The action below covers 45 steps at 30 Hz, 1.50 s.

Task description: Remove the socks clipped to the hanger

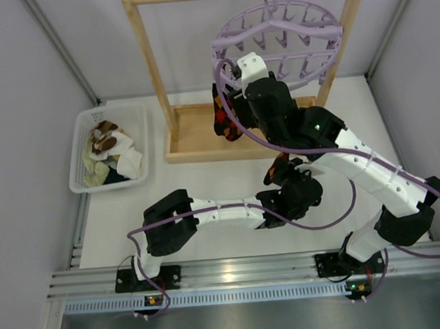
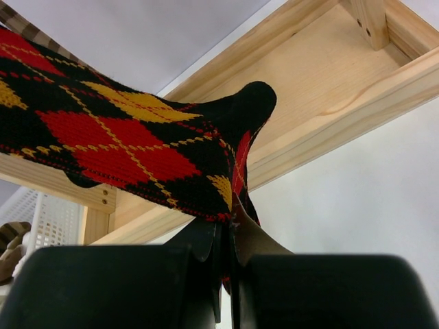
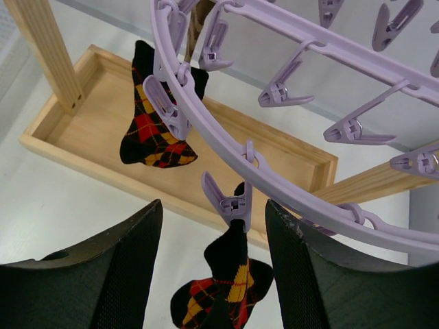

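The lavender hanger (image 1: 275,42) hangs by its hook from the wooden rack's top bar. My right gripper (image 3: 212,205) is open, and its fingers flank a clip (image 3: 232,200) without touching it. That clip holds a black argyle sock (image 3: 223,291). My left gripper (image 2: 230,233) is shut on the lower end of this sock (image 2: 137,137), below the ring and in front of the rack's base (image 1: 277,167). A second argyle sock (image 3: 154,116) hangs from a clip further along the ring. Behind it shows a bit of a brown striped sock (image 3: 199,20).
The wooden rack (image 1: 148,71) has a tray base (image 1: 195,136) under the hanger. A white basket (image 1: 82,156) at the left holds several loose socks and cloths. Many unused clips (image 3: 350,130) dangle from the ring.
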Tool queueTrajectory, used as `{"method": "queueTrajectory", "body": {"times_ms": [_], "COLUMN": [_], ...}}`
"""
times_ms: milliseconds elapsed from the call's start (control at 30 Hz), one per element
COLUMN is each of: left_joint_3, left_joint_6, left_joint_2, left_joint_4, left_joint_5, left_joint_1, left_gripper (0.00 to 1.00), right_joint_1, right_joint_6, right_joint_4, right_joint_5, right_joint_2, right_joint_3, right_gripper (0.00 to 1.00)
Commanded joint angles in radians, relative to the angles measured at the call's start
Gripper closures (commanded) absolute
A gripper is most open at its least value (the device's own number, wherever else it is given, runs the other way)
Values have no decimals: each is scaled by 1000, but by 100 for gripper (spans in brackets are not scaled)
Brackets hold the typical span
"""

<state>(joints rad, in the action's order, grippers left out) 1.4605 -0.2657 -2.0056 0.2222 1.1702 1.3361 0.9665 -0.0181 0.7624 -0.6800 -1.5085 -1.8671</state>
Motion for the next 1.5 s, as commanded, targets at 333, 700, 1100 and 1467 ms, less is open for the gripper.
{"method": "queueTrajectory", "body": {"times_ms": [333,700,1100,1467], "left_joint_3": [15,8,-3,-67], "left_joint_6": [2,3,11,78], "left_joint_2": [48,57,71,85], "left_joint_4": [14,14,14,11], "left_joint_5": [0,-4,-6,-47], "left_joint_1": [17,20,31,28], "left_gripper": [100,100,100,100], "right_joint_1": [-22,-23,-25,-25], "right_joint_6": [61,58,69,49], "right_joint_4": [-133,-164,-241,-239], "right_joint_5": [-89,-130,-188,-159], "right_joint_2": [-29,-45,-32,-10], "right_joint_3": [42,72,105,114], "right_gripper": [49,51,74,89]}}
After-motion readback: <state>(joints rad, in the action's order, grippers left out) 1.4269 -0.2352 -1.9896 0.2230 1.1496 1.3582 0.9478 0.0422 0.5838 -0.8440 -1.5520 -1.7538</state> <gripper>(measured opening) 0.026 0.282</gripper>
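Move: The clip biting the argyle sock is about 4 cm ahead of the right hand, 1 cm to its right and 3 cm lower. An empty clip on the rim sits roughly 8 cm ahead and 5 cm left of that hand, at its height; the other argyle sock hangs some 12 cm ahead, 6 cm left and 8 cm below. From the left hand, already gripping the sock's lower end, the biting clip is about 10 cm ahead, 9 cm left and 18 cm up. Right hand eases about 3 cm forward and 2 down, pinching the sock's clip; left still holds the sock. ##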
